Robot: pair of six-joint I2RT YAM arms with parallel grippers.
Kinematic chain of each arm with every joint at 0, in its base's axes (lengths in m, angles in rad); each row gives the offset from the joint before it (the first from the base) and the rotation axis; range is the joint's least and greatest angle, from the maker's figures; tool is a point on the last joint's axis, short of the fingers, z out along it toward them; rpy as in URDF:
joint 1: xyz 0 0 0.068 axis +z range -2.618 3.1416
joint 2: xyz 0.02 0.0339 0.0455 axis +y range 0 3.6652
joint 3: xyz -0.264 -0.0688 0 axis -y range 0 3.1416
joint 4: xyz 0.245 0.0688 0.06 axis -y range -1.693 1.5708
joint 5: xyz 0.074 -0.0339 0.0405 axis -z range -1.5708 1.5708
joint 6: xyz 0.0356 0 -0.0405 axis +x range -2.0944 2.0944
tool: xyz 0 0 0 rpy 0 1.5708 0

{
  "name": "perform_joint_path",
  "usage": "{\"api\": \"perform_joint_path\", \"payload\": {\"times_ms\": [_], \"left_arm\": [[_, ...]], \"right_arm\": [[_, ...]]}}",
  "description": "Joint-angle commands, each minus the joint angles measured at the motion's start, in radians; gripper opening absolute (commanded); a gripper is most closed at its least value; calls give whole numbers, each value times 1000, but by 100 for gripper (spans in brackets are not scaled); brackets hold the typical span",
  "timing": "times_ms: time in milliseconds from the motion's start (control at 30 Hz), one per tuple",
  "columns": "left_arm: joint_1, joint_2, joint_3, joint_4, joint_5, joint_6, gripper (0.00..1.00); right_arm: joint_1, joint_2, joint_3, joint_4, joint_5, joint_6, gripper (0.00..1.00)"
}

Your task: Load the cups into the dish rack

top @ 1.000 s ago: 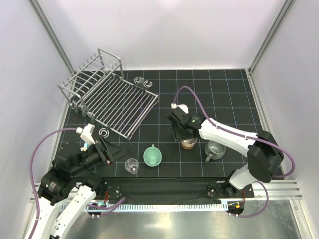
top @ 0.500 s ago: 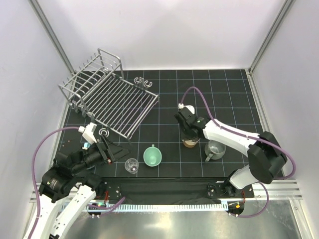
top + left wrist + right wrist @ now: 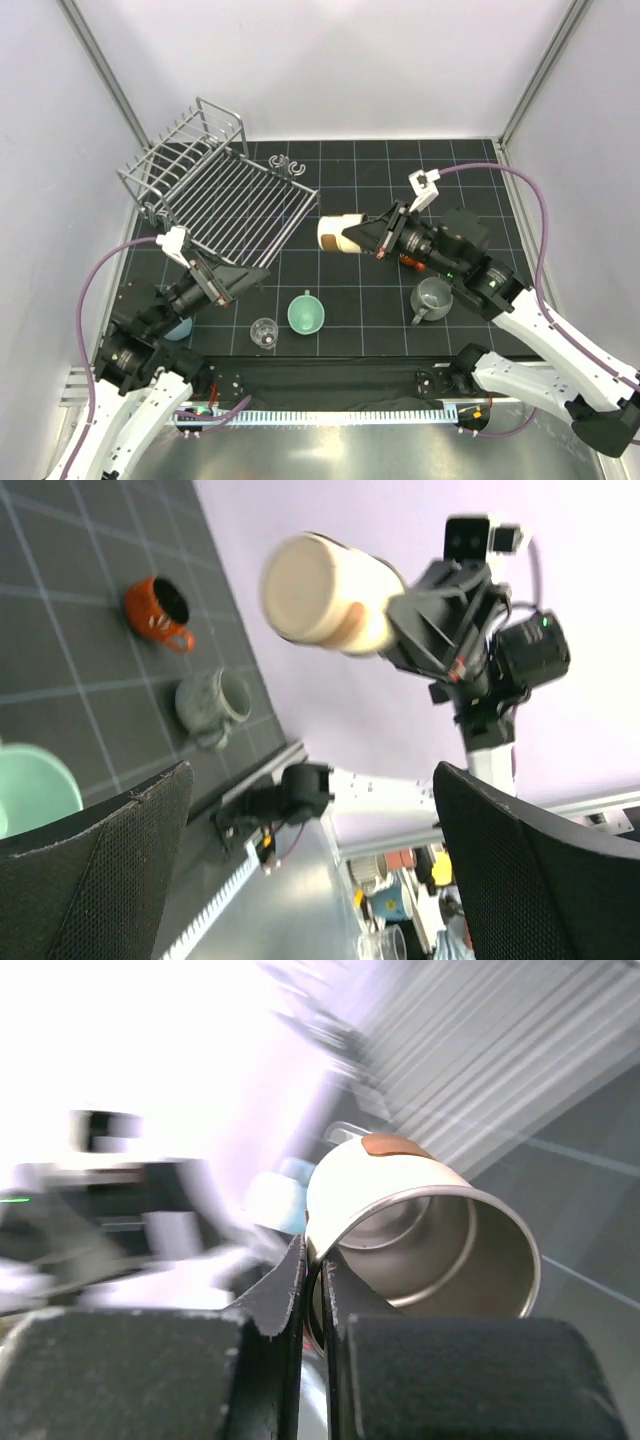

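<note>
My right gripper (image 3: 368, 238) is shut on the rim of the beige cup (image 3: 338, 235), which hangs on its side above the mat, just right of the dish rack (image 3: 215, 195). In the right wrist view the jaws pinch the cup's wall (image 3: 420, 1230) at its left rim. My left gripper (image 3: 238, 282) stands open and empty near the rack's front corner. On the mat sit a mint green cup (image 3: 306, 313), a clear glass (image 3: 264, 332) and a grey mug (image 3: 432, 298). The left wrist view shows the beige cup (image 3: 325, 592), an orange-red cup (image 3: 158, 608) and the grey mug (image 3: 212, 700).
Two small grey clips (image 3: 285, 163) lie behind the rack. A light blue cup (image 3: 180, 328) peeks out under my left arm. Grey walls enclose the mat on three sides. The metal rail (image 3: 330, 410) runs along the near edge.
My right gripper shut on the beige cup, lifted it off the mat and swung it left toward the rack, tipping it sideways. My left gripper rose and opened wider.
</note>
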Motion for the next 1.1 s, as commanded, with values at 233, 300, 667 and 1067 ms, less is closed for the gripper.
{"api": "perform_joint_path", "payload": {"times_ms": [233, 300, 667, 1067], "left_arm": [[-2, -19, -193, 758, -159, 18, 100], [-2, 19, -196, 837, -132, 24, 100], [-2, 124, -168, 918, -69, 43, 100], [-2, 117, -193, 928, -75, 30, 100]], "right_arm": [[4, 4, -184, 751, -176, 573, 4], [9, 36, -193, 827, -178, 618, 4], [113, 173, -167, 1042, -118, 726, 4], [187, 277, -92, 1115, -75, 738, 4]]}}
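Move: Ahead of the open left fingers, in the right gripper's hold, the cream cup sits about 16 cm to the left hand's right, 9 cm farther out and a little higher; the clear glass is almost straight below that hand, roughly 27 cm down. For the right hand, the left gripper's open gap lies some 19 cm left and 9 cm back, with the green cup 10 cm left, 4 cm back and about 29 cm below. Bringing the cream cup, still pinched at its rim, base first to the left gripper, the right hand rises some 8 cm, most of it early, and goes about 9 cm left and 4 cm back, rolling its left side up by over 40 degrees. Staying wide open, the left hand comes up about 8 cm and slightly forward, tilting its fingertips up some 30 degrees to face the cup's base. ##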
